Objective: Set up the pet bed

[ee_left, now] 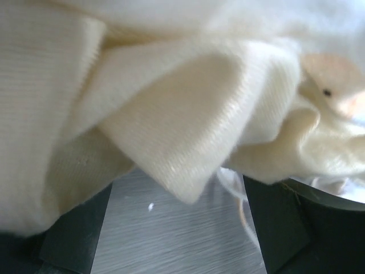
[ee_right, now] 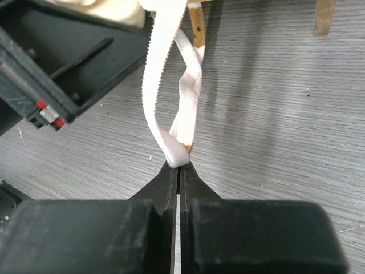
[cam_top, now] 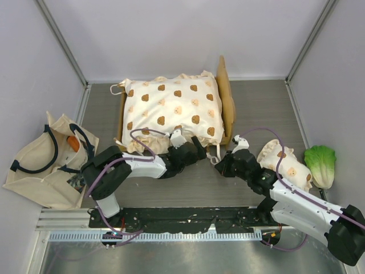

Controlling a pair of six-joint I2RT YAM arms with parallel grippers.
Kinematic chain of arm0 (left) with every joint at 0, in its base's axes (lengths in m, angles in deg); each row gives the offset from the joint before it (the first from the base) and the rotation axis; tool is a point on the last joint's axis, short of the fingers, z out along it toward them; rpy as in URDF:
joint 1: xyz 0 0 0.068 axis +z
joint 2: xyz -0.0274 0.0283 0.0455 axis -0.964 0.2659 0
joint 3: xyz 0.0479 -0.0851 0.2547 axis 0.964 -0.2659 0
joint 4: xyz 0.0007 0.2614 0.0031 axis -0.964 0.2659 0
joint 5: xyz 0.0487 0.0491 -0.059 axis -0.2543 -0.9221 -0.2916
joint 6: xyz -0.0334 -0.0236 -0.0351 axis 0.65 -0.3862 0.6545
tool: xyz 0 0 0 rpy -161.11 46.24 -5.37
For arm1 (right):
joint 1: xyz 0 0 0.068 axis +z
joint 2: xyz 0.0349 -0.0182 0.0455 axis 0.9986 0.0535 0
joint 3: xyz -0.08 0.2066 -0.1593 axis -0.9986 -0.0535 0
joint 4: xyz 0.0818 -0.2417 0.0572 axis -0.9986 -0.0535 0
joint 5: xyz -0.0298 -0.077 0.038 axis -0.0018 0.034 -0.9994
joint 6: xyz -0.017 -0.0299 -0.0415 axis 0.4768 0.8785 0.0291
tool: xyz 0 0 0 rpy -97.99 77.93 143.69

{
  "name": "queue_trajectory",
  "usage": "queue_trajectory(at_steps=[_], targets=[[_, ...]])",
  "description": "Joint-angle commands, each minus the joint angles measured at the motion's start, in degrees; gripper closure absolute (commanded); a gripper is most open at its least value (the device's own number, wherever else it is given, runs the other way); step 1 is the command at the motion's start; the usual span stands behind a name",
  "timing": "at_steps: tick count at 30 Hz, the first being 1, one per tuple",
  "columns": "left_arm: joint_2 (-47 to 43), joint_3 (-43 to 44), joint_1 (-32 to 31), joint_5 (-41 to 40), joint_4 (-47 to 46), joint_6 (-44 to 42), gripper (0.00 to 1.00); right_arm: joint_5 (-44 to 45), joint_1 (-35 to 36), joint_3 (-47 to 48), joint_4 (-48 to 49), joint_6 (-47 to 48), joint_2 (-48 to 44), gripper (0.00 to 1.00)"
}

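The pet bed is a light-wood frame with its headboard on the right, and a cream bear-print cushion lies on it. My left gripper is at the cushion's near right corner. In the left wrist view it is open, its dark fingers wide apart, and a fold of the cream cushion hangs just above the gap. My right gripper is shut on a white tie strap from the cushion, pinched at the fingertips just above the table.
A small bear-print pillow lies under my right arm, with a green lettuce toy beside it at the right wall. A beige tote bag with black handles lies at the left. Wooden bed legs stand ahead of the right gripper.
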Motion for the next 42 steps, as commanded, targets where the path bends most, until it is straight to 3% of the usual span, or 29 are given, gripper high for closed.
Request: queue_trajectory(at_steps=[1, 3, 9, 16, 24, 31, 36, 42], targets=[[4.15, -0.05, -0.47, -4.72, -4.30, 12.32, 0.00, -0.03, -0.02, 0.65, 0.54, 0.42, -2.31, 0.99], [6.17, 0.30, -0.38, -3.93, -4.90, 15.65, 0.00, -0.38, -0.02, 0.65, 0.27, 0.77, -3.01, 0.99], [9.51, -0.49, -0.99, -2.08, -9.65, 21.20, 0.21, -1.43, -0.02, -0.40, 0.09, 1.39, -3.80, 0.99], [12.06, -1.36, -2.40, -1.55, -10.89, 25.15, 0.56, -1.35, -0.02, -1.81, -0.52, 1.39, -5.65, 0.99], [13.65, -1.98, -2.58, -4.45, -13.60, 26.75, 0.54, -1.79, -0.02, -1.81, -0.70, 1.47, -5.47, 0.99], [14.09, -1.45, -2.49, -4.72, -13.87, 25.78, 0.77, -2.05, -0.02, -1.64, -0.70, 1.47, -5.91, 0.99], [14.00, -0.93, -2.49, -4.72, -14.14, 24.20, 0.82, -2.31, -0.02, -1.73, -0.87, 1.56, -6.00, 0.99], [14.35, 0.04, -2.49, -3.84, -14.84, 21.39, 1.00, -2.05, -0.02, -1.72, -1.14, 1.56, -6.35, 0.99]])
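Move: The upper stretch of the white tie lies about 4 cm to the left hand's right, roughly 1 cm ahead and slightly lower. The cushion's ruffled corner is some 3 cm ahead and 3 cm right, a little higher, and the frame's corner about 9 cm right and 2 cm ahead. From the right hand, which still pinches the tie's looped end, the same stretch is about 4 cm left and 3 cm ahead. Left hand goes about 4 cm right and forward to the tie and shuts; right keeps its pinch. ##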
